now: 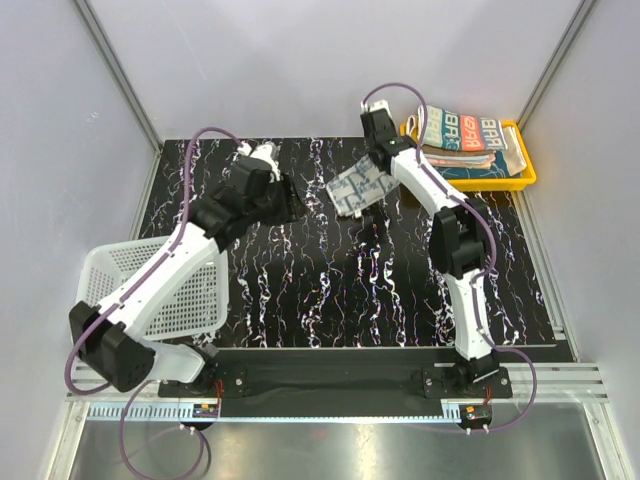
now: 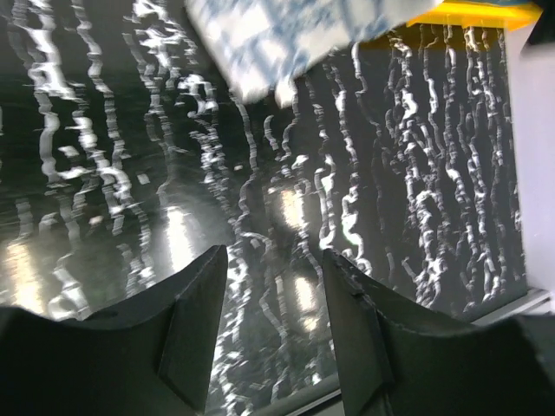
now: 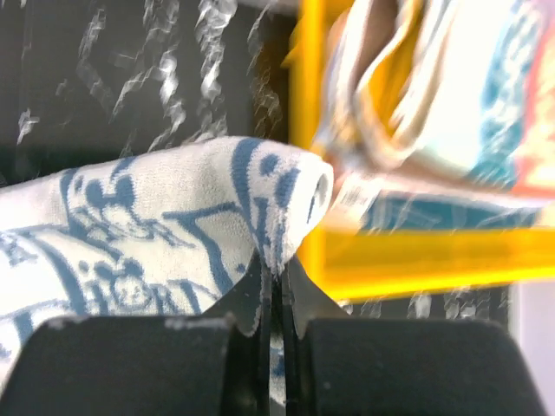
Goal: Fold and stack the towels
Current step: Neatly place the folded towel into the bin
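Observation:
A white towel with navy pattern point(image 1: 358, 188) hangs folded above the black marbled table, left of the yellow tray. My right gripper point(image 3: 276, 269) is shut on its folded edge, and the cloth point(image 3: 156, 225) bulges above the fingertips. In the top view, that gripper point(image 1: 385, 165) sits at the towel's right corner. Several folded towels point(image 1: 470, 135) are stacked in the tray, a teal-red lettered one on top. My left gripper point(image 2: 273, 286) is open over bare table with nothing between its fingers. The patterned towel point(image 2: 277, 35) is ahead of it. In the top view the left gripper point(image 1: 288, 203) is left of the towel.
The yellow plastic tray point(image 1: 526, 180) stands at the table's back right corner, close to the right gripper point(image 3: 390, 260). A white mesh basket point(image 1: 185, 300) sits at the front left, partly under the left arm. Grey walls close in the table.

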{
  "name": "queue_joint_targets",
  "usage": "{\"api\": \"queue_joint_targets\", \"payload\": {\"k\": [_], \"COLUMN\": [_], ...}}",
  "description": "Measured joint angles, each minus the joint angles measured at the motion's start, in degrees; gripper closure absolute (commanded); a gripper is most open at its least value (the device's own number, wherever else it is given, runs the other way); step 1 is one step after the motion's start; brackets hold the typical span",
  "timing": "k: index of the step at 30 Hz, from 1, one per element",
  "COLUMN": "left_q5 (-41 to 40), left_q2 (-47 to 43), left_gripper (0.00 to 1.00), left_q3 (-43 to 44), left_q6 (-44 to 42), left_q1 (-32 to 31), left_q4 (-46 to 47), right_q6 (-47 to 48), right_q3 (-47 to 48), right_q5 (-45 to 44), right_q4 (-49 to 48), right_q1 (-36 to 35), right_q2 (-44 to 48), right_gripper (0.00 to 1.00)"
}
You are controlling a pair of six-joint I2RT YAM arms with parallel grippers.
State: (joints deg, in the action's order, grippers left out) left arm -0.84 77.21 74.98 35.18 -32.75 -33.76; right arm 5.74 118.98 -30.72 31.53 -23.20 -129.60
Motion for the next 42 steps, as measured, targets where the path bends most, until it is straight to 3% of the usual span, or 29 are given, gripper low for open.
{"api": "queue_joint_targets", "payload": {"k": [4,9,26,42], "left_q5": [0.11,0.37,6.05,9.11], "left_q2": [-2.71,-3.04,-2.99,-2.99], "left_gripper": [0.47,0.47,0.48,0.48], "left_q3": [-0.31,-2.03,-5.6,-6.78], "left_q6": [-3.8,-7.21,-10.78,-10.8], "left_q1": [2.89,5.22,7.17,7.56], "left_q4": [-3.8,-5.92,-6.25,-5.51], "right_q6": [7.3,14.56,28.79,32.79], "right_q3": [15.58,26.53,33.44,34.05], "right_q5": [-0.39,-2.45,-5.2,-6.27], "right_q4": [2.27,3.72,-8.46,-14.62], "right_q1": [2.64,4.92,5.77,7.32], "right_q2": [-7.23,-11.43,-11.93,-11.89], "right_gripper": [1.0,1.0,1.0,1.0]}}
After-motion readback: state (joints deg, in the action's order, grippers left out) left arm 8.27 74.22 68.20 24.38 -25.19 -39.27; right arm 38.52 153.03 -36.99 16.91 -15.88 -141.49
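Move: The right gripper holds the folded towel, whose middle hangs about 5 cm to its left, 7 cm back and 5 cm below. The yellow bin's middle lies roughly 19 cm to this hand's right, 4 cm ahead and 10 cm down; the lettered towel topping its stack is about 17 cm right, 4 cm ahead and 4 cm below. From the empty left gripper the bin is some 28 cm ahead, 42 cm right and 19 cm down. Keep the towel pinched and sweep the right gripper up about 18 cm while carrying it forward and to the right, some 9 cm each, bringing it high over the bin's left end; start fast, then ease off. Tip the fingers up and roll the hand's left side down on the way. Draw the open left gripper about 5 cm left, then let it sink a little. ##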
